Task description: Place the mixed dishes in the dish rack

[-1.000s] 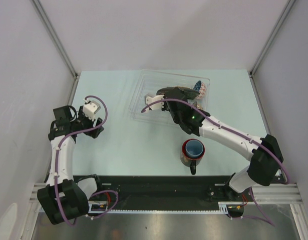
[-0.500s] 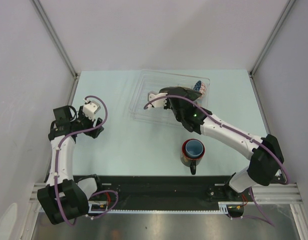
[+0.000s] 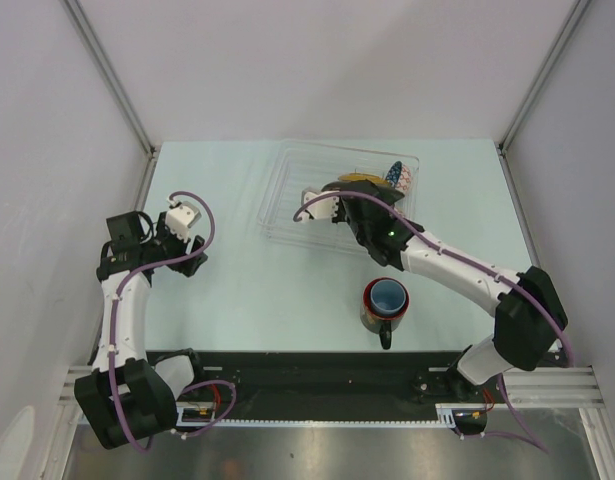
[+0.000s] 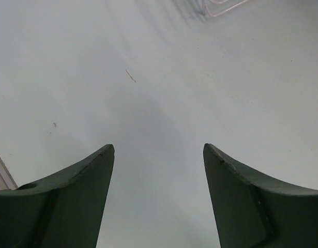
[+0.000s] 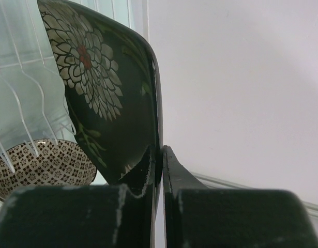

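My right gripper [image 3: 362, 196] is shut on the edge of the black square floral plate [image 5: 107, 98] and holds it on edge over the clear dish rack [image 3: 287, 200]. In the right wrist view the jaws pinch the plate's rim [image 5: 160, 155]. The blue-white patterned bowl [image 5: 45, 165] sits in the rack beside the plate, at the rack's far right [image 3: 398, 175]. A yellow plate edge [image 3: 365, 178] shows just behind the gripper. The light blue cup [image 3: 387, 295] sits inside the dark red-lined mug [image 3: 386, 322] on the table. My left gripper [image 3: 187, 258] is open and empty. I can pick out the speckled bowl in the right wrist view.
The rack's clear ribs [image 5: 24, 77] stand close beside the held plate. The mug stands in front of the right arm, near the table's front edge. A corner of the rack [image 4: 223, 6] shows far ahead of the left gripper. Grey walls enclose the table.
My right gripper has carried the black plate a little to the right and farther into the rack, turning it more on edge. The yellow plate edge now shows. The left arm has not moved.
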Available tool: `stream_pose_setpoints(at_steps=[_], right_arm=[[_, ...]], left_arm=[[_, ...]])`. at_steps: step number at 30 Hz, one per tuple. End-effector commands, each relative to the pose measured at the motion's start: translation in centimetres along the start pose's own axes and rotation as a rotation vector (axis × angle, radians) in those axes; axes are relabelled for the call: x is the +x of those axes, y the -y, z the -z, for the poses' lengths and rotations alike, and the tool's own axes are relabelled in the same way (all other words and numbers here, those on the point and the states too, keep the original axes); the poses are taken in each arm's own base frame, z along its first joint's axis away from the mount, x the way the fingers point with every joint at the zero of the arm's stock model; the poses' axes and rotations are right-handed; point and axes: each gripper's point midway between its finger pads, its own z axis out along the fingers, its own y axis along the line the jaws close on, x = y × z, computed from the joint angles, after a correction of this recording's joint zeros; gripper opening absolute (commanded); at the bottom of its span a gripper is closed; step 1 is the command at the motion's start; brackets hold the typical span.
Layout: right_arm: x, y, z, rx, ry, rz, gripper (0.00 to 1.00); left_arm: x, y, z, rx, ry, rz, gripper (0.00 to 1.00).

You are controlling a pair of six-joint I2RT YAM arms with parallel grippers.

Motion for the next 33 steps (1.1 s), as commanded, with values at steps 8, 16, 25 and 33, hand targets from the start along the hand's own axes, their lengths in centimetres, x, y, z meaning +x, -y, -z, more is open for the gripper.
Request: stream_pose_setpoints(at_steps=[8,16,25,33], right_arm=[[-0.6,-0.2,-1.6,0.036,0.025,-0.041,0.00],[-1.1,0.9,-1.8,0.162,0.021,0.120,0.00],[1.1,-1.6,-2.9,0.082,-0.034,0.103,0.00],[3.4,-2.9,-3.5,0.041,-0.109,0.076,0.00]], left_arm=[[-0.7,-0.4,0.1,-0.009,0.028,-0.006,0.75],[-0.6,-0.6,-0.1,-0.009,0.025,0.000,0.75],[-0.4,-0.6,-0.2,-0.006,0.026,0.004,0.75],[0.2,-0.6,-0.2,-0.009,0.017,0.008,0.75]])
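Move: The dark flowered plate is already pinched in my right fingers and hangs upright over the rack. Its slot's middle lies about 14 cm below that hand and 4 cm ahead. The yellow plate stands 4 cm beyond the slot, the brown patterned bowl about 6 cm to my hand's right and 4 cm ahead, the blue bowl 7 cm right and 11 ahead. From my idle left hand the slot is roughly 14 cm ahead and 30 cm right. I lower the dark plate about 5 cm with my right hand, easing some 1.5 cm forward, down behind the white tines in front of the yellow plate. Midway my wrist rolls so the hand's left side dips about 5 degrees, and the last stretch down goes slowly. My fingers stay shut on the plate's edge throughout. ##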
